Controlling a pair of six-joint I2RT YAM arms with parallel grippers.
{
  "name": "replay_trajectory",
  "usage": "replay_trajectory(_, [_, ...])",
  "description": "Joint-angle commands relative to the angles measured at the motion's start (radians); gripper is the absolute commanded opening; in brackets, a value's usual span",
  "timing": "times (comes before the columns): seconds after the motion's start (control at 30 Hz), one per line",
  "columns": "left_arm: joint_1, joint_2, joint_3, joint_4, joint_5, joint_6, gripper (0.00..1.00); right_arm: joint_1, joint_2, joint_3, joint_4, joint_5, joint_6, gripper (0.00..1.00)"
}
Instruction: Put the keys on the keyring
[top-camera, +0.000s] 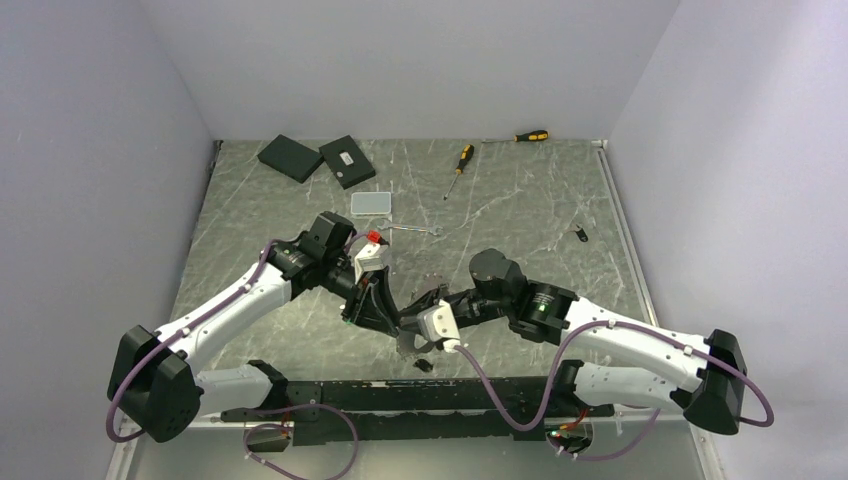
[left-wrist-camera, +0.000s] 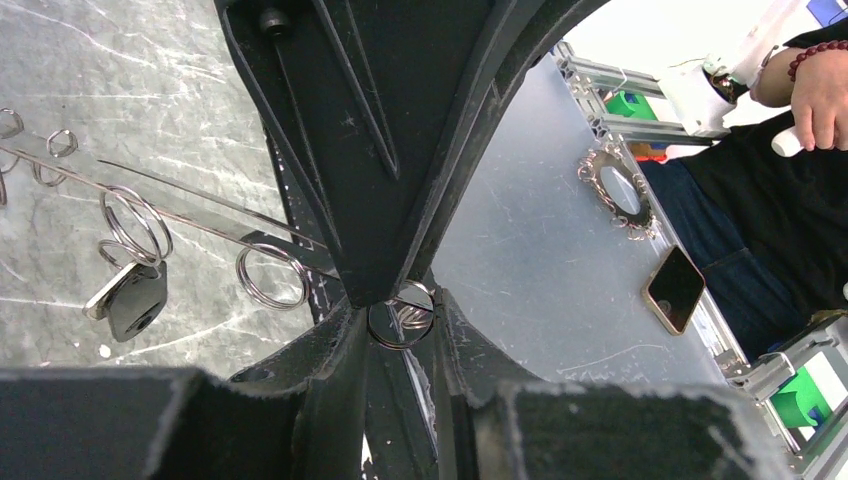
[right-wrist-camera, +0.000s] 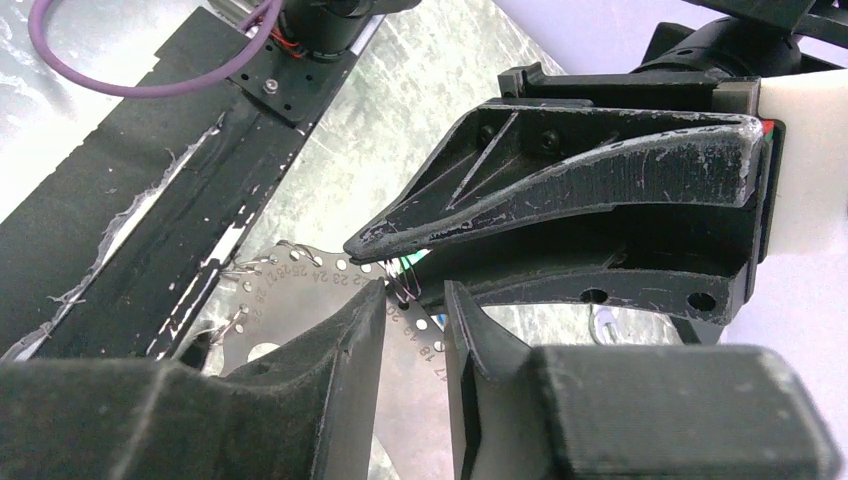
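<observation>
The keyring (right-wrist-camera: 290, 300) shows as a flat silvery plate with numbered holes round its rim. In the left wrist view it runs edge-on (left-wrist-camera: 180, 205), with small split rings (left-wrist-camera: 135, 225) and a black-headed key (left-wrist-camera: 135, 298) hanging from it. My left gripper (left-wrist-camera: 400, 322) is shut on one small split ring (left-wrist-camera: 400, 346) at the plate's rim. My right gripper (right-wrist-camera: 413, 300) stands open over the plate, whose face shows through the gap. Both grippers meet at mid-table, left (top-camera: 395, 322) and right (top-camera: 412, 335). Another black key (top-camera: 580, 235) lies far right.
A spanner (top-camera: 415, 230), a clear box (top-camera: 370, 203), two black boxes (top-camera: 290, 157) and two screwdrivers (top-camera: 460, 160) lie further back. The hanging key shows beside the black strip (top-camera: 330, 395) at the near edge. Beyond it are a phone (left-wrist-camera: 675, 290) and a person (left-wrist-camera: 790, 180).
</observation>
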Motion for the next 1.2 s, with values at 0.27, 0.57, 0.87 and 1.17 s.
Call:
replay_trajectory(0.27, [-0.009,-0.020,0.041,0.068,0.064,0.001,0.00,0.032,0.023,0.045,0.020,-0.025,-0.019,0.13])
replay_trajectory(0.57, [0.023,-0.047,0.005,0.223,0.097,-0.130,0.00,0.041,0.018,0.038,0.022,-0.032,-0.013,0.00])
replay_trajectory(0.87, [0.025,-0.089,-0.010,0.203,0.019,-0.095,0.49,0.042,-0.021,-0.018,0.106,0.028,0.015,0.00])
replay_trajectory(1.17, [0.026,-0.162,-0.021,0.169,-0.135,-0.076,0.99,0.041,-0.056,-0.082,0.198,0.076,0.069,0.00])
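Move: Both hands meet around the same small split ring at the left edge of the keyring disc: it sits between the left fingertips, and some 1 cm back and 1 cm left of the right hand's point. The disc's middle is roughly 5 cm right, 2 cm ahead and 2 cm below the left hand. A black key hangs about 7 cm back, 4 cm right and 4 cm below the left hand. On the table, some 20 cm below it, lies the green key, 9 cm left and 4 cm ahead. Easing back barely half a centimetre, the right hand shuts its fully closing fingers on the split ring at the disc's edge while the left keeps its grip. The left then opens wide and lifts about 2.5 cm clear, tilting some 10 degrees, as the right, still pinching, sinks about 2 cm. ##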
